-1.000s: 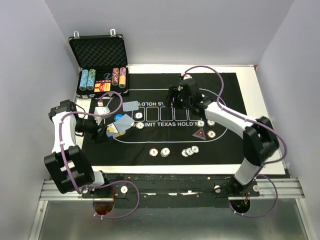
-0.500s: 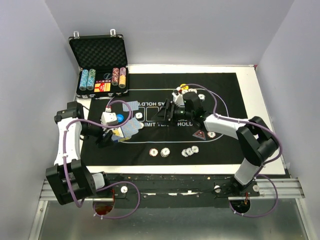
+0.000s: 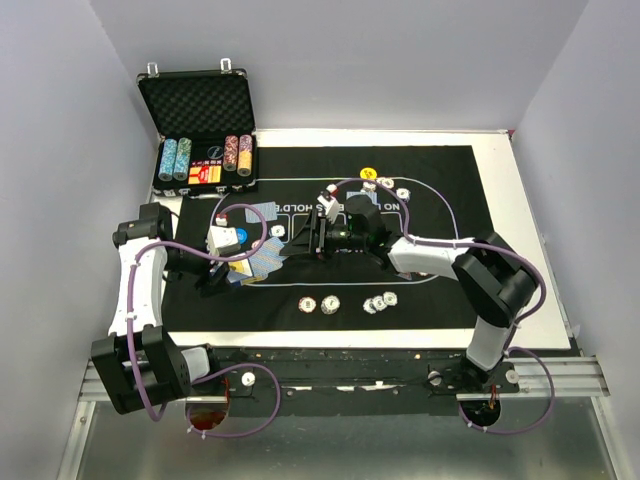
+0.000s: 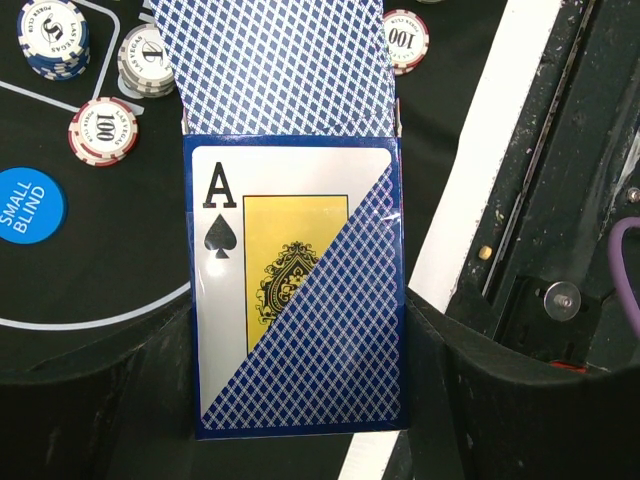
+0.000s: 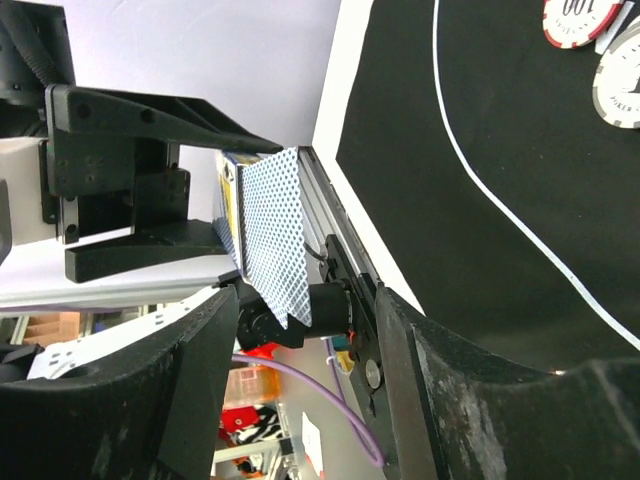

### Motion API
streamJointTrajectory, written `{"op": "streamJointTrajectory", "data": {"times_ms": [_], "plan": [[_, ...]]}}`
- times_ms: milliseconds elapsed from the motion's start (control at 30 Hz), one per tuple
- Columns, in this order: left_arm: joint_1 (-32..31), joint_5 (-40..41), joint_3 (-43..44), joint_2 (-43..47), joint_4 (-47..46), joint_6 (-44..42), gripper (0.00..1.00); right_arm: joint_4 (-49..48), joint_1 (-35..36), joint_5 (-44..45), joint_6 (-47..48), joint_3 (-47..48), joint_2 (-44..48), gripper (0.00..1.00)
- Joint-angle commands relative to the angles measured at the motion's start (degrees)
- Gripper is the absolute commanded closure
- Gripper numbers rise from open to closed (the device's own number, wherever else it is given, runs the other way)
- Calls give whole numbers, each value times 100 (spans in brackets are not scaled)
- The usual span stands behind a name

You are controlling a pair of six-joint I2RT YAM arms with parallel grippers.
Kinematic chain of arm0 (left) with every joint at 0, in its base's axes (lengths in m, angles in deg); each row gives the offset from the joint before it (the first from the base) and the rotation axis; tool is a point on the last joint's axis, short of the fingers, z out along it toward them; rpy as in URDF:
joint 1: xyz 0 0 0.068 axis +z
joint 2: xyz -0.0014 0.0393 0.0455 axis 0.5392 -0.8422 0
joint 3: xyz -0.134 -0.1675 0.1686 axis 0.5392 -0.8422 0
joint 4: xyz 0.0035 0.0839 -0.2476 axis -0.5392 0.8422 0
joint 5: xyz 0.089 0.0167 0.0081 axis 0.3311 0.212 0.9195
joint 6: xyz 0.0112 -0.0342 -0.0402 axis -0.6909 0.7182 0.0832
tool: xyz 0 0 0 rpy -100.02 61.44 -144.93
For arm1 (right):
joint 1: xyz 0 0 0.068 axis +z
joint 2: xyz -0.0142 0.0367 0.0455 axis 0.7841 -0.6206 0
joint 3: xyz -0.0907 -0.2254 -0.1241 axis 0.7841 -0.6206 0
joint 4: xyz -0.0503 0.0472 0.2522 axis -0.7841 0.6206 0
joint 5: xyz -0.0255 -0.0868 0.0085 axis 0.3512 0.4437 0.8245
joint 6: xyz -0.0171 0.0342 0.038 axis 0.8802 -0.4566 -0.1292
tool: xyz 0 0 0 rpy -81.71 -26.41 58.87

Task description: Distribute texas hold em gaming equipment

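My left gripper is shut on a card pack with an ace of spades on its face. Blue-backed playing cards stick out of the pack's top. In the top view this gripper holds the pack over the mat's left end. My right gripper reaches left toward it. In the right wrist view its jaws stand open, and the tip of a blue-backed card hangs in the gap without being clamped. Poker chips lie on the mat, and cards lie flat in two places.
The black mat covers the table's middle. An open foam-lined case with chip stacks stands at the back left. A yellow button lies at the mat's far side. A blue small-blind button and chips lie beside the pack.
The right arm has swung left across the mat until its open jaws reach the pack. The left gripper has shifted right with the pack still in it.
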Motion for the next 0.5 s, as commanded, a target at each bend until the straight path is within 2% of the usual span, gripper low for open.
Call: {"op": "streamJointTrajectory", "data": {"times_ms": [0, 167, 467], "plan": [[-33, -412, -15, 127, 1595, -111, 88, -214, 9, -40, -206, 165, -157, 37], [-33, -438, -32, 127, 1595, -138, 88, -372, 9, 48, -372, 139, -183, 51], [-33, -438, -6, 66, 1595, -111, 88, -496, 9, 206, -470, 95, -148, 69]]}}
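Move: The playing cards sticking out of the card box are right at the right hand's fingertips, their middle about 4 cm to its left, 1 cm back and roughly 1 cm lower. Down on the mat, about 15 cm below this hand, a blue chip stack stands 4 cm ahead and 3 cm left, and the blue small blind button 3 cm ahead and 12 cm left. From the left hand, which holds the box, the cards lie some 7 cm right and 3 cm forward, about level. The right fingers close from two-thirds to about a third of their full opening, one on either side of the cards' free end; a pinch can't be made out yet. That hand otherwise stays almost in place, creeping barely half a centimetre, while the left hand keeps its grip on the box and holds it still. ##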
